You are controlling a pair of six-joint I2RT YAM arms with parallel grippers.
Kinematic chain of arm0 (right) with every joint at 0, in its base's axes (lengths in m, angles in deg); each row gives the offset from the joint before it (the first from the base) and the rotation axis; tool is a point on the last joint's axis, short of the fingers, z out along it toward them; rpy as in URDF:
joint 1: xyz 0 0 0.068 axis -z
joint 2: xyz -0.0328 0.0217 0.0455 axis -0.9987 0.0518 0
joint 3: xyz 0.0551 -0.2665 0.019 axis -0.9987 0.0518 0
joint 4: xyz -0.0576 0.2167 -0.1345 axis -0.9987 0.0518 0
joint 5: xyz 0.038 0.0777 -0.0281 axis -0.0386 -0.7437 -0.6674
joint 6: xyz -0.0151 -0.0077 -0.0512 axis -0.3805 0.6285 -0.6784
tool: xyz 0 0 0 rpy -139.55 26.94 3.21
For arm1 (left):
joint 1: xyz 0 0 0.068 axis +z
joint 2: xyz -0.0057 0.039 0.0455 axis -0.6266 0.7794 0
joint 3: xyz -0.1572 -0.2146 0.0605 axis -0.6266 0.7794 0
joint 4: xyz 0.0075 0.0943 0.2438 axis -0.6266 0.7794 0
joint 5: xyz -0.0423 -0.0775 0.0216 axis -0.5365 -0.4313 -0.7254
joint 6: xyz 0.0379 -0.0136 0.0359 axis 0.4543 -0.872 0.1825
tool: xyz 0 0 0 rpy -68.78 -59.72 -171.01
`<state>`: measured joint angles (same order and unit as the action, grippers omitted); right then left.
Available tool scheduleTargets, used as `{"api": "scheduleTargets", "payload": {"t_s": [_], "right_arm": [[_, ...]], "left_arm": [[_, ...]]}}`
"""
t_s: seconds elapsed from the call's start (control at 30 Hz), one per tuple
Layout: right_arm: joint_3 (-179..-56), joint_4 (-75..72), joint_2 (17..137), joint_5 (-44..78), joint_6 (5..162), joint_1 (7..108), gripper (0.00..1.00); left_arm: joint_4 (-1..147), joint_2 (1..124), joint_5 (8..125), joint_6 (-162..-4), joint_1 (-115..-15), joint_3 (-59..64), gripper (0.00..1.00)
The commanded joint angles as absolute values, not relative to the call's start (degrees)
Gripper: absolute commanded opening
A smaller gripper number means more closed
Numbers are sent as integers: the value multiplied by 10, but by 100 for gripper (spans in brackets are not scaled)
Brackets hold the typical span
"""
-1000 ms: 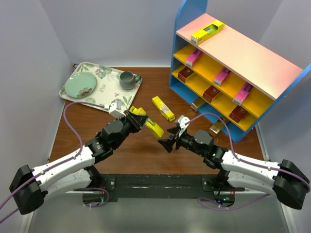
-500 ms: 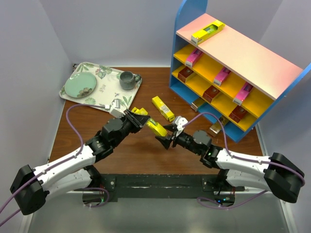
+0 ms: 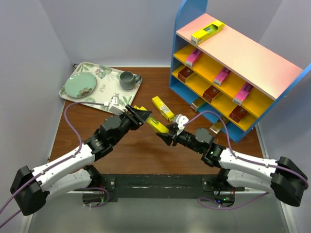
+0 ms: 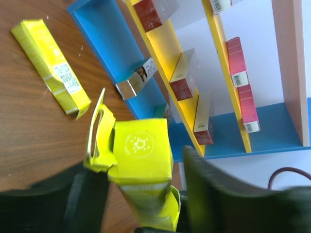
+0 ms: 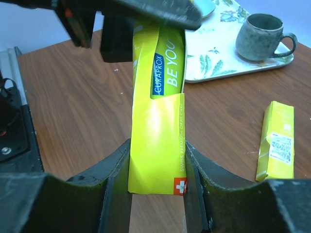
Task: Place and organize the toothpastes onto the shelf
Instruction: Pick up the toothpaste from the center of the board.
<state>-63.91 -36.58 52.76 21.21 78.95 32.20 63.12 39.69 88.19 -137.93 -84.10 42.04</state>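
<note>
A yellow toothpaste carton (image 3: 156, 125) hangs above the table between my two grippers. My right gripper (image 3: 166, 136) (image 5: 158, 167) is shut on its lower end, both pads pressed flat against its sides. My left gripper (image 3: 139, 116) (image 4: 146, 187) stands open around the other end (image 4: 141, 150), with a gap showing beside one finger. A second yellow toothpaste (image 3: 163, 108) (image 5: 277, 141) lies on the wood behind them. The shelf (image 3: 233, 53) stands at the back right, with pink (image 3: 222, 75) and dark red (image 3: 212, 93) toothpastes on its yellow boards and a yellow one (image 3: 207, 31) on top.
A floral tray (image 3: 109, 80) at the back left carries a green plate (image 3: 80, 86) and a grey mug (image 3: 128, 80). Two more cartons (image 3: 216, 127) lie on the blue bottom board of the shelf. Grey walls close in the table on three sides.
My right gripper moved left onto the yellow carton and shut on it. My left gripper, shut on that carton before, has opened.
</note>
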Motion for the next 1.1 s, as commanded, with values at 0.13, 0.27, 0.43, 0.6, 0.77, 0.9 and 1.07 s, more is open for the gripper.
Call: {"api": "scheduleTargets", "payload": {"t_s": [0.13, 0.27, 0.43, 0.6, 0.77, 0.9, 1.07], "right_arm": [[-769, -215, 486, 241, 770, 318, 12], [-852, -84, 493, 317, 752, 319, 10], [-975, 17, 517, 459, 743, 319, 10], [-1088, 118, 569, 565, 726, 320, 10], [-1210, 182, 613, 634, 711, 328, 10], [-1337, 245, 659, 665, 713, 339, 11], [-1438, 319, 715, 679, 715, 380, 12]], "left_arm": [[717, 382, 925, -1231, -828, 254, 85], [798, 384, 966, -1101, -827, 159, 87], [883, 392, 1041, -993, -825, 61, 88], [877, 358, 1122, -902, -824, 73, 90], [813, 298, 1206, -819, -824, 144, 90], [808, 281, 1216, -827, -824, 210, 90], [816, 283, 1213, -840, -819, 265, 89]]}}
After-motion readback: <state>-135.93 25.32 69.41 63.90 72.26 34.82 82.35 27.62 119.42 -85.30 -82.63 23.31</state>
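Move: The shelf's pink top board, its middle some 25 cm ahead of the right hand, 30 cm to its right and 17 cm above, is where the held yellow toothpaste seems bound; another yellow toothpaste already on it lies about 34 cm ahead, 16 cm right and 18 cm up. The loose toothpaste on the table is 22 cm ahead, 4 cm left and 18 cm below. From the left hand, the held toothpaste's middle is about 3 cm back, 6 cm right and 2 cm lower. Keeping its pinch on one end of the yellow toothpaste, the right hand lifts it some 24 cm, straight up at first and then also forward and to the right, towards the shelf's top, while turning about 45 degrees clockwise so its fingers point forward at the shelf. The left hand, already loosening, opens wide and comes free of the other end, rising about 20 cm and then swinging left towards the tray and sinking partway again, rolling its left side up as it turns counter-clockwise. ##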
